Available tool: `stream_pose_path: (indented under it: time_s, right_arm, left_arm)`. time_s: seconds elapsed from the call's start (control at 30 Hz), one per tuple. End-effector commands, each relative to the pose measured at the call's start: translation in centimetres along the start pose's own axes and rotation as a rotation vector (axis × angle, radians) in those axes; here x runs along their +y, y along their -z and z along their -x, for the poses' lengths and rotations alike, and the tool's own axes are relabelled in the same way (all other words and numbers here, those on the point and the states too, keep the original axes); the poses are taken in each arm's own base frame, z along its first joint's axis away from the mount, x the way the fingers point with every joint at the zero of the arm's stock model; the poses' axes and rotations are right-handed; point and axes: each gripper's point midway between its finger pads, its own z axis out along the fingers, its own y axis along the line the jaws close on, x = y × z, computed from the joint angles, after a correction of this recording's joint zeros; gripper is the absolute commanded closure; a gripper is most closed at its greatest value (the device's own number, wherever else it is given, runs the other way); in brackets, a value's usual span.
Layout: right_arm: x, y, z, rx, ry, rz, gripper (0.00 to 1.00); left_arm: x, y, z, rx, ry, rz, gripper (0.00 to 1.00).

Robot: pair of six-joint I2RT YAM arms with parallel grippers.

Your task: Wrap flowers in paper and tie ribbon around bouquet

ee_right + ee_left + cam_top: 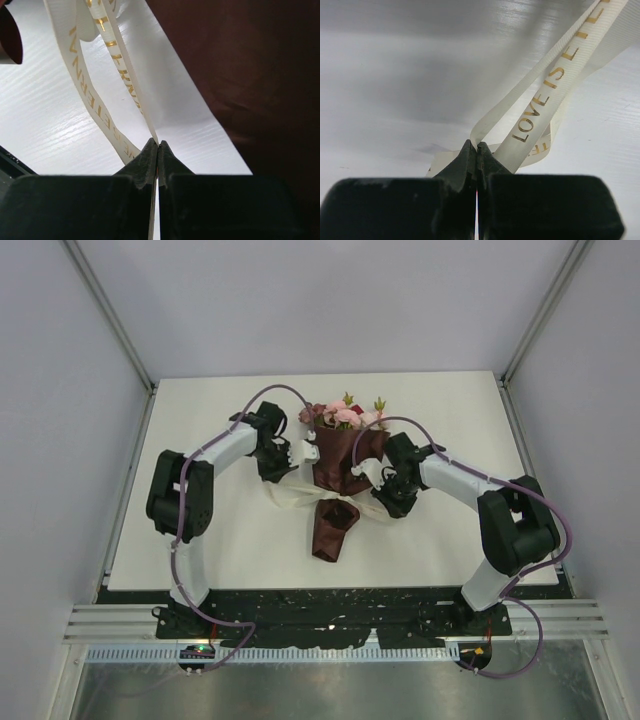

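The bouquet lies in the middle of the white table: pink flowers (340,415) show above a cone of dark maroon paper (335,462). The cream ribbon (338,502) crosses the cone's narrow waist. My left gripper (301,452) is at the cone's left edge. In its wrist view the left gripper (477,145) is shut on a strand of the ribbon (555,80), which carries gold lettering. My right gripper (366,472) is at the cone's right edge. The right gripper (158,144) is shut on another strand of ribbon (85,95), with the paper (260,75) just beside it.
The white table (200,530) is bordered by grey enclosure walls with metal corner posts (110,315). A dark perforated base strip (330,605) runs along the near edge where both arms are mounted. Loose ribbon (285,495) trails to the cone's left.
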Motion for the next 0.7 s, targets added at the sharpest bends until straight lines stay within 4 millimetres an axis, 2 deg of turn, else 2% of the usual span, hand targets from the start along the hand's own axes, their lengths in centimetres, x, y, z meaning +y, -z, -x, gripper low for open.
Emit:
stream_pose_path:
  time_s: [0.0,0.27,0.37,0.43,0.5,0.63,0.67]
  right_arm:
    - [-1.1,0.7,-3.1,0.112,0.006,-0.070,0.95]
    - [-1.9,0.4,-4.5,0.135,0.000,-0.093,0.95]
    - [-2.6,0.3,-3.7,0.116,-0.007,-0.108,0.95]
    - [-3.5,0.6,-2.2,0.089,-0.018,-0.125,0.95]
    - [-5.3,1.9,0.8,0.022,-0.023,-0.166,0.95]
    - [-8.3,3.6,3.6,-0.039,-0.045,-0.208,0.94]
    - [-8.5,4.0,4.3,-0.072,-0.045,-0.185,0.95]
  left_arm:
    - [2.8,2.3,-2.1,0.059,-0.008,0.115,1.00]
    - [4.2,3.0,-2.9,0.068,0.002,0.139,1.00]
    - [4.4,3.4,-2.4,0.055,0.016,0.141,1.00]
    - [4.4,3.9,-1.0,0.015,0.046,0.142,1.00]
    - [4.0,4.6,1.1,-0.044,0.097,0.124,1.00]
    - [2.8,5.7,5.0,-0.134,0.177,0.082,1.00]
    - [2.5,5.9,5.5,-0.150,0.201,0.074,1.00]
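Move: The ribbon's crossing at the waist of the paper lies between the hands: about 14 cm right of and 4 cm back from the left, and some 14 cm left of and 3 cm ahead of the right, slightly below both. From the right hand, the flower heads are about 22 cm ahead and 12 cm left, the paper's narrow tail about 5 cm back and 15 cm left. The ribbon, still pinched in both shut grippers, is drawn forward around the paper's waist, slowly and then faster. The right hand dips about 1 cm, then goes forward to some 6 cm in all, coming up a little; the left first eases slightly right-to-left and forward, then lifts about 5 cm while going 3 cm forward. ##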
